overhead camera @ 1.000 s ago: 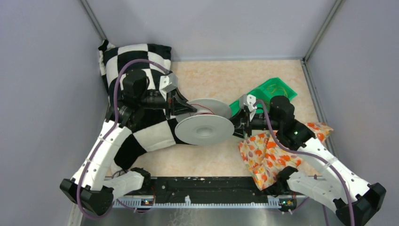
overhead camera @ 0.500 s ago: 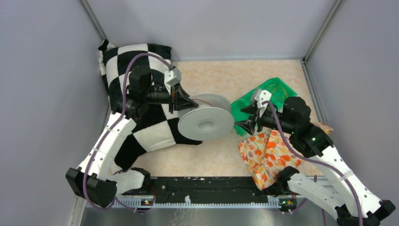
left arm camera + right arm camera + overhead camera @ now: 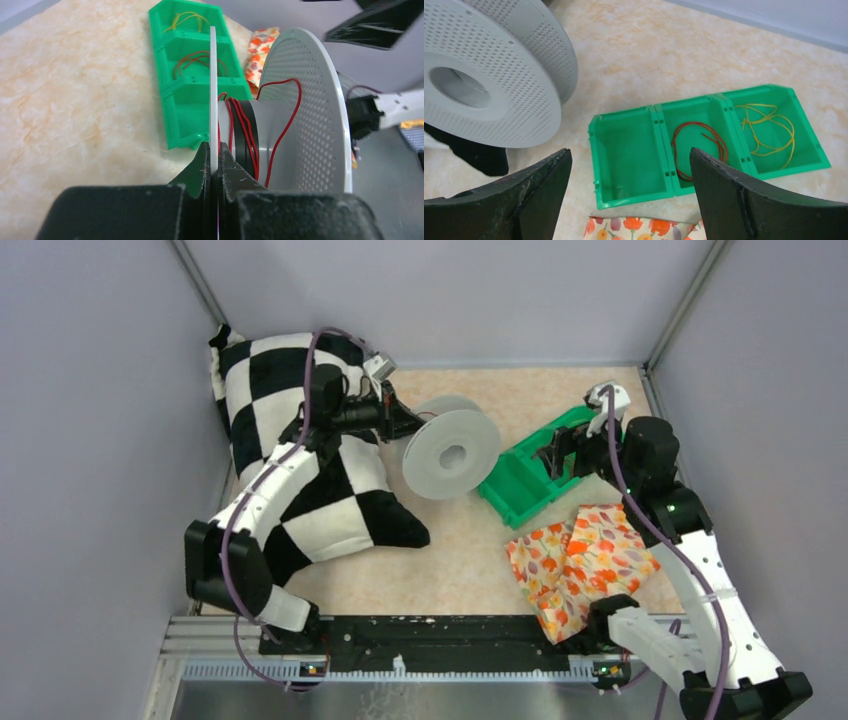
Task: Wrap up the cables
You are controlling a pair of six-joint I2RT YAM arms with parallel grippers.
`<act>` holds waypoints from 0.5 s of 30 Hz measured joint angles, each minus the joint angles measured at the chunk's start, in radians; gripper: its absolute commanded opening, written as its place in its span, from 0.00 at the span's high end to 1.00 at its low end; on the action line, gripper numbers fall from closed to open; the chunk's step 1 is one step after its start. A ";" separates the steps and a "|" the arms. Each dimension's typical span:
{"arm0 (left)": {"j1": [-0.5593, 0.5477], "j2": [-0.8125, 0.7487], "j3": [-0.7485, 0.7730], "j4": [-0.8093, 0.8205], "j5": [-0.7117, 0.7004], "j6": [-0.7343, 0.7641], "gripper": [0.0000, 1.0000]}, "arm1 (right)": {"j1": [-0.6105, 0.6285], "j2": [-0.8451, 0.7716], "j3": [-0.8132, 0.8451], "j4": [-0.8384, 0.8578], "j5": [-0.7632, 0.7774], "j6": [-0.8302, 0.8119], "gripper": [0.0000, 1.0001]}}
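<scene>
A grey perforated spool [image 3: 452, 445] hangs above the table, tilted on edge. My left gripper [image 3: 214, 147] is shut on its thin near flange [image 3: 213, 90]. A red cable [image 3: 245, 132] is wound round the hub, and one loose strand [image 3: 292, 107] arcs across the far flange. A green three-part tray [image 3: 624, 202] lies on the table. Its middle part holds a reddish-brown cable [image 3: 696, 142], its end part holds a yellow cable [image 3: 769, 130], and its near part holds nothing. My right gripper [image 3: 630, 152] hovers open above the tray with nothing between its fingers.
A black-and-white checkered cushion [image 3: 260, 370] fills the back left under the left arm. A floral cloth [image 3: 575, 560] lies in front of the tray [image 3: 515, 485], near the right arm's base. Grey walls close in the table on three sides.
The left arm has carried the spool toward the back, turning it less upright. The right gripper has drawn away from the spool to the back right, over the tray, and opened wide.
</scene>
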State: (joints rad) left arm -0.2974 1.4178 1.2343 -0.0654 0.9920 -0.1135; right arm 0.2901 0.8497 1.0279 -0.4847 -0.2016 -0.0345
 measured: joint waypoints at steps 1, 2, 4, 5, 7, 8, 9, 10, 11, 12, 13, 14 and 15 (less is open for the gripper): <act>0.002 0.038 0.000 0.040 -0.022 -0.033 1.00 | -0.024 0.007 0.000 0.004 0.000 0.022 0.13; 0.005 0.073 0.000 0.070 -0.038 -0.057 1.00 | -0.045 0.010 0.000 0.011 0.000 0.044 0.13; 0.010 0.154 0.008 0.130 -0.049 -0.108 1.00 | -0.074 0.011 -0.001 0.036 0.002 0.083 0.13; 0.013 0.200 0.013 0.167 -0.054 -0.140 1.00 | -0.081 0.010 -0.001 0.048 0.002 0.098 0.13; 0.016 0.290 0.015 0.245 -0.072 -0.212 1.00 | -0.089 0.010 -0.002 0.071 -0.002 0.128 0.13; 0.016 0.330 0.015 0.282 -0.085 -0.247 1.00 | -0.089 0.010 -0.003 0.080 -0.006 0.137 0.13; 0.016 0.362 0.015 0.311 -0.099 -0.276 1.00 | -0.089 0.010 -0.007 0.089 -0.011 0.148 0.13; 0.016 0.393 0.015 0.336 -0.119 -0.306 1.00 | -0.089 0.010 -0.007 0.089 -0.015 0.158 0.13; 0.015 0.422 0.015 0.361 -0.145 -0.336 1.00 | -0.089 0.010 -0.007 0.090 -0.021 0.167 0.13; 0.015 0.442 0.015 0.383 -0.174 -0.363 1.00 | -0.089 0.010 -0.007 0.092 -0.028 0.174 0.13; 0.015 0.457 0.015 0.404 -0.201 -0.393 1.00 | -0.089 0.009 -0.007 0.095 -0.034 0.182 0.13; 0.015 0.467 0.016 0.420 -0.226 -0.416 1.00 | -0.089 0.008 -0.007 0.095 -0.039 0.187 0.13; 0.014 0.477 0.022 0.437 -0.259 -0.431 1.00 | -0.089 0.008 -0.007 0.095 -0.042 0.192 0.13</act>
State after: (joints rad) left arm -0.2829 1.8946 1.2564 0.3717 0.7334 -0.5449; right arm 0.2016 0.8577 1.0206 -0.3897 -0.2436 0.1577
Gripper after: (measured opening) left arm 0.028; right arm 0.871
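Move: The left gripper still pinches the far flange of the cable spool, whose middle lies about 8 cm to its right, 3 cm nearer the base and 2 cm lower. The bare table patch to aim for is some 14 cm ahead, 9 cm right and 29 cm below. The green box is 10 cm ahead and 31 cm right; the checkered pillow 12 cm ahead and 27 cm left. From the open right gripper that patch lies roughly 18 cm ahead, 18 cm left and 28 cm down. Bring the left gripper forward and down in one quick slant, about 13 cm each way, taking the pinched spool towards the bare table between pillow and green box; ease off at the end. Meanwhile tip the top of the hand forward and swing the fingers counter-clockwise, some 20 degrees each, keeping the grip shut. Let the right gripper, empty and open, shift only slightly forward, right and up as it rolls about 10 degrees. ##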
